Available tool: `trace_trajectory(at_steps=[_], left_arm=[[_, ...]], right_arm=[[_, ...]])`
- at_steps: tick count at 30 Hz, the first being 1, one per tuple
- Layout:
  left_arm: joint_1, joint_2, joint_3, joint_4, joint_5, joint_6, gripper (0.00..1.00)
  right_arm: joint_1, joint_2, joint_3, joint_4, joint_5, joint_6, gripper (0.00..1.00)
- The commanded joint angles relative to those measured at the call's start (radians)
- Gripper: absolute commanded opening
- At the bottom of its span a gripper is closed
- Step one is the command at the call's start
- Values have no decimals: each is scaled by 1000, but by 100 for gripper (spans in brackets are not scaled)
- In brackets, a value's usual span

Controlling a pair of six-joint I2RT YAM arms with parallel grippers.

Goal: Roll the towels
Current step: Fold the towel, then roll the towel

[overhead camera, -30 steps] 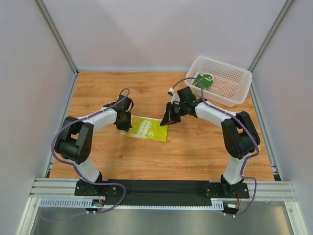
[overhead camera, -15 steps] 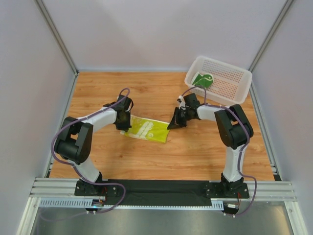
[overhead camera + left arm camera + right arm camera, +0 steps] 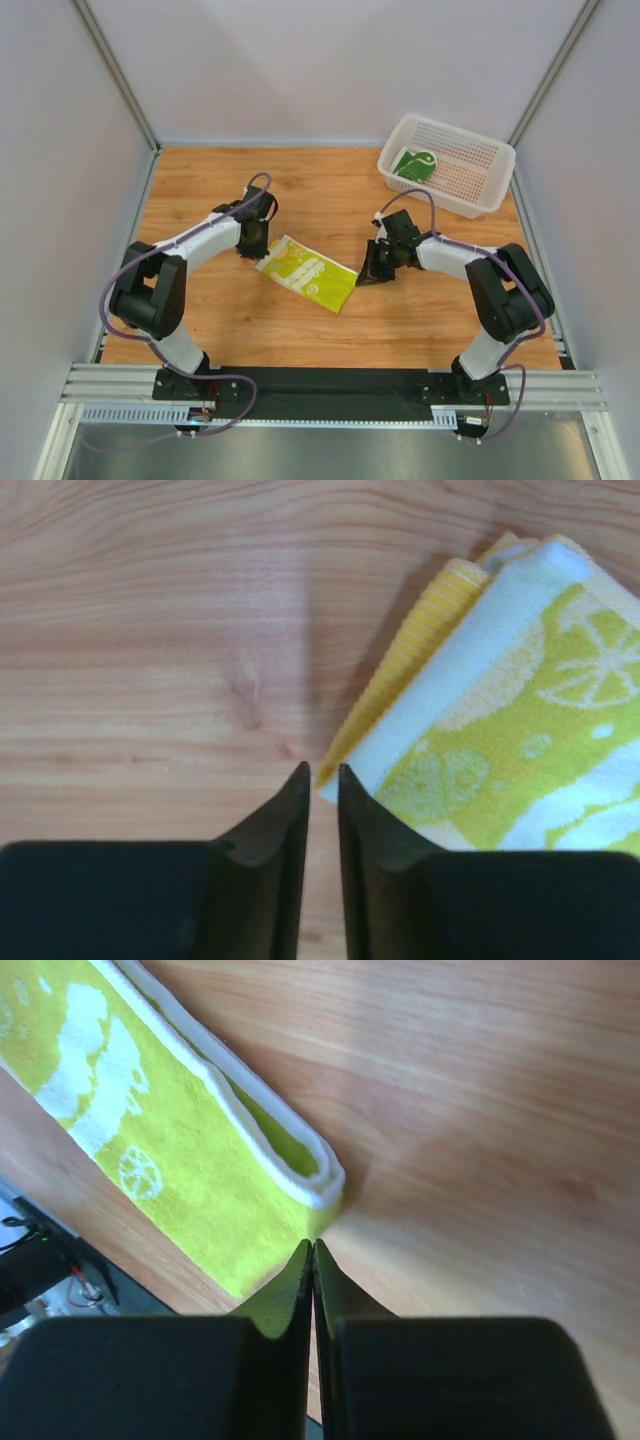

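The cream-yellow towel (image 3: 308, 272) with lime-green patterns lies folded into a long strip, slanting across the middle of the wooden table. My left gripper (image 3: 256, 243) stands at its upper-left end; in the left wrist view that gripper (image 3: 320, 772) is slightly open, with bare wood in the gap and the towel's corner (image 3: 500, 710) just past the tips. My right gripper (image 3: 313, 1246) is shut, its tips pinching the upper corner of the same towel's right end. The dark green towel (image 3: 414, 163) lies in the basket.
A white perforated basket (image 3: 455, 205) stands at the back right of the table. Grey walls close in the left, back and right sides. The black base rail (image 3: 320, 385) runs along the near edge.
The right gripper has moved toward the near right with the towel's corner, so the strip has turned and shifted that way. The left gripper's jaws have parted off the towel's other end.
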Motion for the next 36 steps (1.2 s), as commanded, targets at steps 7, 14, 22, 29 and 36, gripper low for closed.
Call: trace_trajectory(at_steps=[7, 14, 22, 29, 36], left_arm=[[-277, -264, 64, -137, -319, -35, 34], [-596, -269, -29, 27, -270, -58, 52], [-754, -19, 80, 115, -219, -26, 59], [-785, 78, 100, 133, -161, -29, 62], [-790, 106, 51, 148, -172, -57, 56]], right_arm=[[-1, -293, 93, -296, 298, -116, 39], [-3, -460, 66, -410, 553, -58, 40], [-1, -574, -14, -462, 577, -25, 44], [-1, -643, -48, -512, 590, -13, 48], [-1, -642, -30, -526, 579, -19, 47]])
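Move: The folded towel's near right corner lies about 20 cm to the right of the left hand and 13 cm back, some 2 cm below it; the towel's left end is just 3 cm ahead and 3 cm right of that hand. From the right hand the same corner sits roughly 5 cm to the left and 6 cm back, and the towel's far right corner is about 3 cm straight ahead. Over the folded towel, from its left end to its near right corner, the left hand arcs right and back, some 25 cm in all, rising about 10 cm and sinking again, turning clockwise and opening its fingers to straddle the corner. The right hand clears that end, going right and up, its fingers opening and swinging from leftward to more steeply down. ##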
